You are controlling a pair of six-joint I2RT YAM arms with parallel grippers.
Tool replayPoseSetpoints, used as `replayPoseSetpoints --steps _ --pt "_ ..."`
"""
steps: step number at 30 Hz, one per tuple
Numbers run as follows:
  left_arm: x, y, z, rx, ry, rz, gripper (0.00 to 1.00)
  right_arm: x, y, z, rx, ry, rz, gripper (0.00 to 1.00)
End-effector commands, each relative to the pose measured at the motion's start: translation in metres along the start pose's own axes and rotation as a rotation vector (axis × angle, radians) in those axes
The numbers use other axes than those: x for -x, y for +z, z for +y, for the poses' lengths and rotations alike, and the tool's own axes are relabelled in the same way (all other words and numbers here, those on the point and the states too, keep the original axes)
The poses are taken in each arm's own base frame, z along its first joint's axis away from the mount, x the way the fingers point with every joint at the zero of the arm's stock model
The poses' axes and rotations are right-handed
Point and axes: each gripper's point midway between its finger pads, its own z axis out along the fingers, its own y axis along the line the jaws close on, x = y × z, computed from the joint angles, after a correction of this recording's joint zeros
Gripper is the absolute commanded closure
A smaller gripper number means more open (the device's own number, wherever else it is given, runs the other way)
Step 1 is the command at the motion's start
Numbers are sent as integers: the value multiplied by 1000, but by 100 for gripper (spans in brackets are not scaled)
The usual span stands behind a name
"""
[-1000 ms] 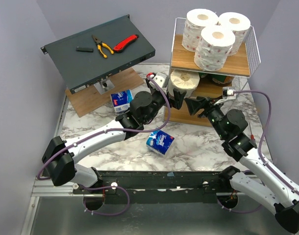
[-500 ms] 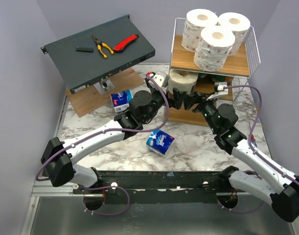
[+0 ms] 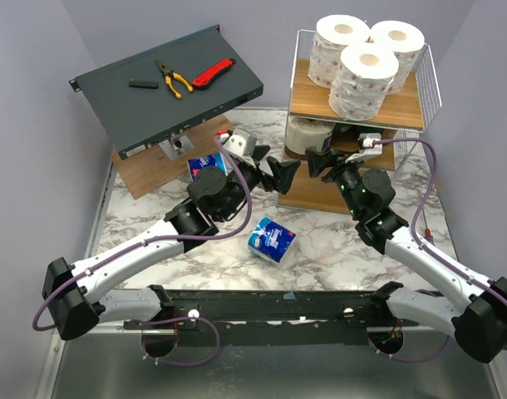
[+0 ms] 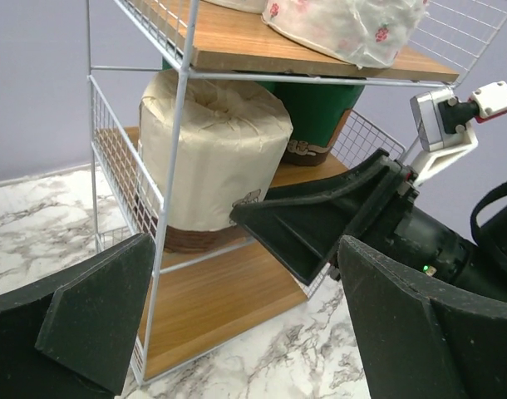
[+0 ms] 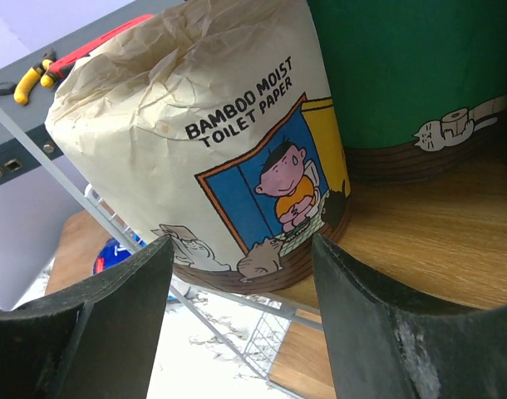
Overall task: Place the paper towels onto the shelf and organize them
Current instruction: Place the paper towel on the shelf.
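The shelf [image 3: 407, 108] stands at the back right. Three white paper towels with pink print [image 3: 363, 79] sit on its top tier. On the middle tier a cream roll [image 3: 307, 133] [image 4: 212, 150] [image 5: 204, 141] stands beside a green-wrapped roll [image 4: 316, 116] [image 5: 403, 75]. My right gripper [image 3: 314, 165] [image 5: 241, 307] is open at the front of that tier, its fingers just short of the cream roll. My left gripper [image 3: 288, 176] [image 4: 245, 324] is open and empty, a little left of the shelf. One blue-and-white pack [image 3: 271, 239] lies on the marble; another [image 3: 205, 170] is half hidden behind my left arm.
A slanted dark grey box [image 3: 166, 83] at the back left carries pliers [image 3: 174, 79] and a red knife [image 3: 214, 73], and leans on a flat wooden board [image 3: 150, 170]. The shelf's bottom board [image 4: 212, 299] is bare at the front. The two grippers are close together.
My left arm has drawn back leftward from the shelf, leaving the cream roll on the middle tier. My right gripper has swung left toward that roll and its jaws have narrowed slightly.
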Motion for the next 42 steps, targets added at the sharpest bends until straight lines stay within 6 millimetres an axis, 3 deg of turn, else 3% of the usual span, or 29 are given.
replayPoseSetpoints --steps 1,8,12,16,20,24,30,35,40,42 --pt "-6 -21 6 14 -28 32 4 22 9 -4 -43 -8 -75 31" --pt "-29 -48 26 76 -40 78 4 20 10 -3 -46 -4 -63 28" --pt "-38 -66 37 110 -30 95 4 25 -1 4 -11 -1 -29 23" --pt "-48 -83 50 147 -14 116 3 40 -30 6 9 6 -9 15" --pt "-60 -100 64 194 -11 136 3 40 -67 7 61 -2 36 12" --pt "-74 -115 72 222 -40 158 3 16 -99 5 85 43 141 11" --pt "-115 -136 94 302 -69 229 4 -52 -129 -16 11 183 319 12" --pt "-124 -148 98 326 -141 225 3 -82 -139 -39 -147 397 314 13" --pt "-132 -156 102 347 -221 206 2 -101 -140 -35 -114 491 318 8" --pt "-135 -159 104 365 -265 195 1 -112 -139 -36 -138 513 354 1"
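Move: The Tempo pack lying on the table is nearly straight below the left hand, some 30 cm down and 2 cm to its left. From the right hand this pack is about 8 cm back, 9 cm left and 22 cm down. The bamboo roll on the middle shelf stands about 8 cm ahead of the right hand, 3 cm left and 4 cm higher; the bottom shelf board is 12 cm ahead, straight on, 25 cm below. Leave the bamboo roll: after a tiny nudge forward, draw the right gripper back out from the shelf front, rising a little, then drop it steeply, ending about 12 cm back and 13 cm lower, tipping nose-down and opening wider. Meanwhile swing the open left gripper down some 18 cm, leftward and slightly back, tilting it down, so both come nearer the Tempo pack. ##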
